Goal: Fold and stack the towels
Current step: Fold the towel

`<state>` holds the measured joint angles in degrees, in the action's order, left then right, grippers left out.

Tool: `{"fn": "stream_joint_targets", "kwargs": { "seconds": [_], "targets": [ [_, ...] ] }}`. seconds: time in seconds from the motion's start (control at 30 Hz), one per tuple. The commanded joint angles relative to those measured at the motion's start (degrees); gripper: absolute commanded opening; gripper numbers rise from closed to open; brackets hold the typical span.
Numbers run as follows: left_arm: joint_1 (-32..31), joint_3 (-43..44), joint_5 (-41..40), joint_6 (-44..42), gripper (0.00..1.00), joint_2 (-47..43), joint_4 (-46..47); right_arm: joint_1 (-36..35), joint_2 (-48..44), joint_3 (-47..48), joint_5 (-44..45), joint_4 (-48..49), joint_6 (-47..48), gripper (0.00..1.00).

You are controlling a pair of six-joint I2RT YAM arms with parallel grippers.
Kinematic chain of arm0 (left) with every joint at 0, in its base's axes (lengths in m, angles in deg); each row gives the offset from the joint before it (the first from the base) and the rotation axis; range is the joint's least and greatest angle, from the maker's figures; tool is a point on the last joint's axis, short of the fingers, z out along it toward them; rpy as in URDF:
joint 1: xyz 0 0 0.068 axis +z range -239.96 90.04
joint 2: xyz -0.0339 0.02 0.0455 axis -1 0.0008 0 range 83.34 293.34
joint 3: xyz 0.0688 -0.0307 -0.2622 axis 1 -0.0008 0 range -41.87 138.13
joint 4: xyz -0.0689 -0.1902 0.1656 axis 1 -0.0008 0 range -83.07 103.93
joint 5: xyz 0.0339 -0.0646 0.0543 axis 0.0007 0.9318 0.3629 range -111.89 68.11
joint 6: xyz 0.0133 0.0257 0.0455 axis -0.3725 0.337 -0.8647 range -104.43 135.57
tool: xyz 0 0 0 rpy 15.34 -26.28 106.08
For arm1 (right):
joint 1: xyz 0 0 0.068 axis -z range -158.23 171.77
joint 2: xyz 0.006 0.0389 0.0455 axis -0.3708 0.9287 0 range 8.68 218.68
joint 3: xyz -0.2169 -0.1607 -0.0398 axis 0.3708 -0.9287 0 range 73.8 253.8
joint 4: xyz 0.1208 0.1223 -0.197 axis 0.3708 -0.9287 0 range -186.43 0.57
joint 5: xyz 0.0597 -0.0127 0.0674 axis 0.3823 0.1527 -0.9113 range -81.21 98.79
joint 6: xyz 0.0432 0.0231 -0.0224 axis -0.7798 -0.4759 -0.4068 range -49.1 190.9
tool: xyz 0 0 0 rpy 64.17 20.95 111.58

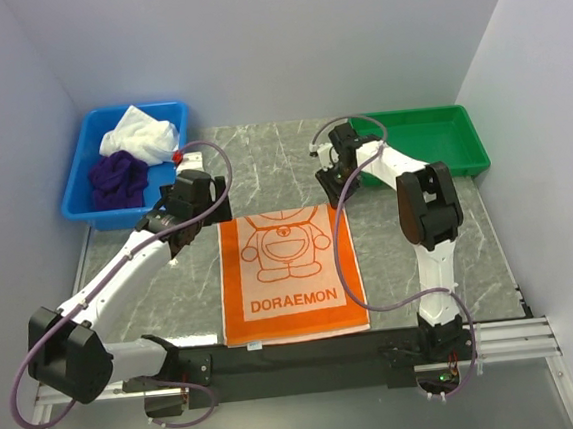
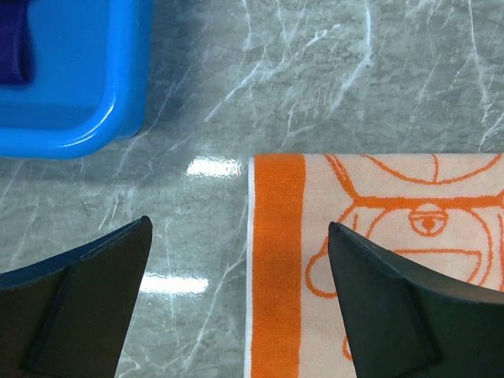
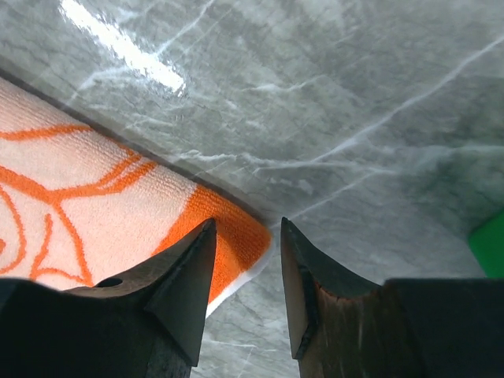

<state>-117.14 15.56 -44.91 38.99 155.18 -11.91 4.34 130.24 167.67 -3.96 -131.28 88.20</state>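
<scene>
The orange Doraemon towel (image 1: 290, 272) lies flat and unfolded on the marble table. My left gripper (image 1: 195, 222) hovers at its far left corner, jaws wide open. In the left wrist view the left gripper (image 2: 239, 228) straddles the orange towel's (image 2: 276, 260) white-trimmed left edge and holds nothing. My right gripper (image 1: 335, 186) is at the far right corner. In the right wrist view the right gripper (image 3: 247, 224) stands partly open over the towel's orange corner (image 3: 236, 236), with a gap between the fingers. The white towel (image 1: 139, 137) and the purple towel (image 1: 118, 179) sit crumpled in the blue bin.
The blue bin (image 1: 75, 188) stands at the back left, its rounded corner (image 2: 79, 94) close to my left gripper. A green bin (image 1: 431, 142) stands at the back right, nearly all of it showing. White walls close in the table on three sides.
</scene>
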Motion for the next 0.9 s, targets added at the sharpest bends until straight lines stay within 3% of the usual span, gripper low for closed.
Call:
{"fn": "stream_joint_targets", "kwargs": {
  "seconds": [0.0, 0.3, 0.57, 0.73, 0.87],
  "targets": [
    [0.37, 0.31, -0.97, -0.92, 0.99, 0.06, 2.12, 0.29, 0.7, 1.85, -1.13, -2.8, 1.6, 0.46],
    [0.37, 0.49, -0.88, -1.27, 0.99, 1.82, 1.94, 0.03, 2.11, 1.15, -1.04, -3.59, 1.95, 0.46],
    [0.37, 4.09, 2.54, -1.53, 0.99, 6.64, -0.43, 0.12, 0.44, -0.61, 2.64, -2.54, 2.39, 0.12],
    [0.64, 8.92, 5.27, -2.94, 0.99, 11.48, -0.87, 0.12, -0.79, -1.93, 3.52, -1.4, 3.35, 0.03],
    [1.6, 13.31, 6.5, -5.66, 0.93, 18.24, -1.75, 0.03, -0.62, -2.11, 5.46, -0.78, 3.53, 0.02]
  ]
}}
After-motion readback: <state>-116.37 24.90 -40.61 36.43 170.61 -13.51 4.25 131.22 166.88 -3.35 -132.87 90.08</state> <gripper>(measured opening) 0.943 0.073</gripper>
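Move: The folded towel's far left corner lies about 6 cm ahead of the left hand, 1 cm to its right and some 16 cm below; the blue bin is roughly 20 cm ahead and 20 cm to the left of this hand. For the right hand, the towel's far right corner is almost between the fingertips, about 1 cm back, level sideways and 2 cm below, with the green bin some 14 cm ahead and 20 cm to its right. Down and slightly back, about 1.5 cm, the right hand settles onto the towel's far right corner, then shuts its half-open fingers to pinch it. The left hand, wide open, sinks slowly and then speeds up forward and to the right towards the far left corner, some 5 cm in all, its fingers tipping a little further down. ##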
